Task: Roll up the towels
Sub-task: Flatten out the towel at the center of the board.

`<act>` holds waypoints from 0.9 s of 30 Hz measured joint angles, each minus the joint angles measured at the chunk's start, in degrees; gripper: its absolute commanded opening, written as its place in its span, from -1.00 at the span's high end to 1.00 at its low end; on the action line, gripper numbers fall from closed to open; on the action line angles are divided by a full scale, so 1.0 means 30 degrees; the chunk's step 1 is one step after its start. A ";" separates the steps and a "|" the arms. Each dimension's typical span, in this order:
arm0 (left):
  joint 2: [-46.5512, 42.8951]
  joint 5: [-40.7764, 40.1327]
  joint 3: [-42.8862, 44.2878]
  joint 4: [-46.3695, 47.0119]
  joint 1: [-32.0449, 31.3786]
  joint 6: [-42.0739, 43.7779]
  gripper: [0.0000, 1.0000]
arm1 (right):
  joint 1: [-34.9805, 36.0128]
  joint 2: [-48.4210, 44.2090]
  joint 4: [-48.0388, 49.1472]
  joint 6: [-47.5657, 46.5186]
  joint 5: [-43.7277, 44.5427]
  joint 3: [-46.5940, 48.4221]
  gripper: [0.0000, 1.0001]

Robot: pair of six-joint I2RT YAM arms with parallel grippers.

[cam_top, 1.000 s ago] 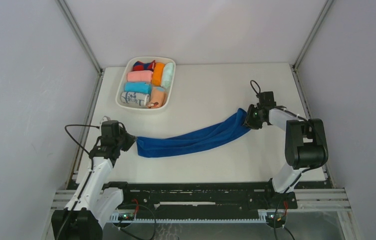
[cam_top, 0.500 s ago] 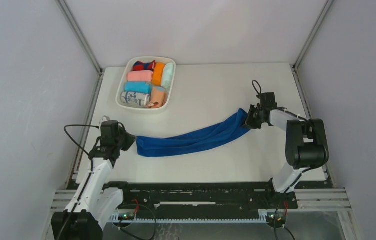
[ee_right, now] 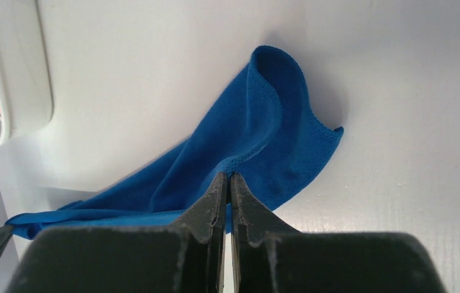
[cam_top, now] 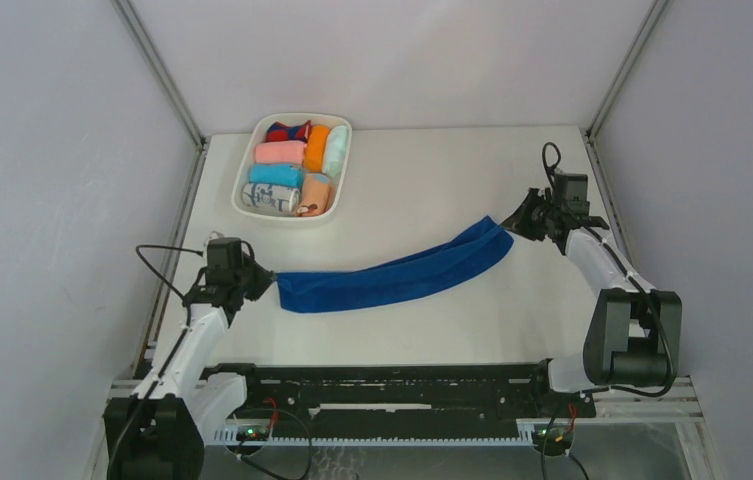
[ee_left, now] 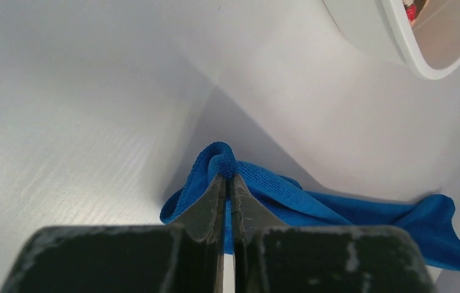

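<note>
The long royal-blue towel (cam_top: 392,278) is stretched in a shallow curve across the table from left to right. My left gripper (cam_top: 270,283) is shut on its left end, and the left wrist view shows a bunched fold of the towel (ee_left: 313,204) pinched at the tips of the left gripper (ee_left: 228,176). My right gripper (cam_top: 514,224) is shut on the right end. In the right wrist view the right gripper (ee_right: 228,177) pinches the hemmed edge of the towel (ee_right: 264,122), whose end is raised in a cupped fold. A small peach-orange roll (cam_top: 317,193) sits in the bin.
A white bin (cam_top: 282,219) at the back left holds several rolled cloths in pink, light blue, orange, mint and a white print. Its rim shows in the left wrist view (ee_left: 398,49) and the right wrist view (ee_right: 19,79). Grey walls enclose the table on three sides.
The right gripper closed on the towel's right end and moved right and back with it, pulling the towel straighter. The left gripper kept its hold and shifted slightly.
</note>
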 measured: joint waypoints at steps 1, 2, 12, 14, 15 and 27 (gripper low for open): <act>0.0321 0.0007 0.0000 0.0219 0.0015 -0.0029 0.74 | -0.0073 -0.0219 0.0015 0.0044 -0.0036 0.0051 1.00; 0.0568 0.0044 0.0000 0.0430 0.0051 -0.0080 0.70 | -0.0109 -0.0357 0.0051 0.0058 -0.0102 0.0102 1.00; -0.1392 0.0342 -0.2069 0.1588 0.1494 -0.1035 0.22 | -0.0153 -0.0619 -0.0073 -0.0109 -0.0685 0.0153 1.00; -0.2484 0.0335 -0.2849 0.0962 0.1676 -0.1056 0.03 | -0.0153 -0.0969 -0.0058 -0.0153 -0.0736 0.0044 1.00; -0.3053 0.0357 -0.3096 0.0532 0.1719 -0.1027 -0.06 | -0.0153 -0.1195 -0.0058 -0.0168 -0.0780 -0.0044 1.00; -0.0488 0.0350 -0.0066 -0.1027 -0.0678 0.0794 -0.34 | 0.0452 -0.3184 0.0495 -0.0182 -0.0510 -0.1596 1.00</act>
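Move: The left fingers hold the near-left corner area of the blue towel a few centimetres above the board; the towel's middle lies about 20 cm to that hand's right, roughly level with it fore and aft and 6 cm below. The white box stands some 20 cm ahead of the left hand, 2 cm right and 4 cm lower. The right hand grips the other end; from it the towel's middle is about 8 cm back, 19 cm left and 9 cm below. Edging forward about 1 cm, then back some 4 cm while dipping 2 cm and drifting left, the left hand opens its fingers wide and lets go of the towel, then swings right and a little forward and up over its freed end. The right hand keeps its shut grip, lifting about 3 cm and then easing back and slightly left, its fingertips tilting a little upward. ##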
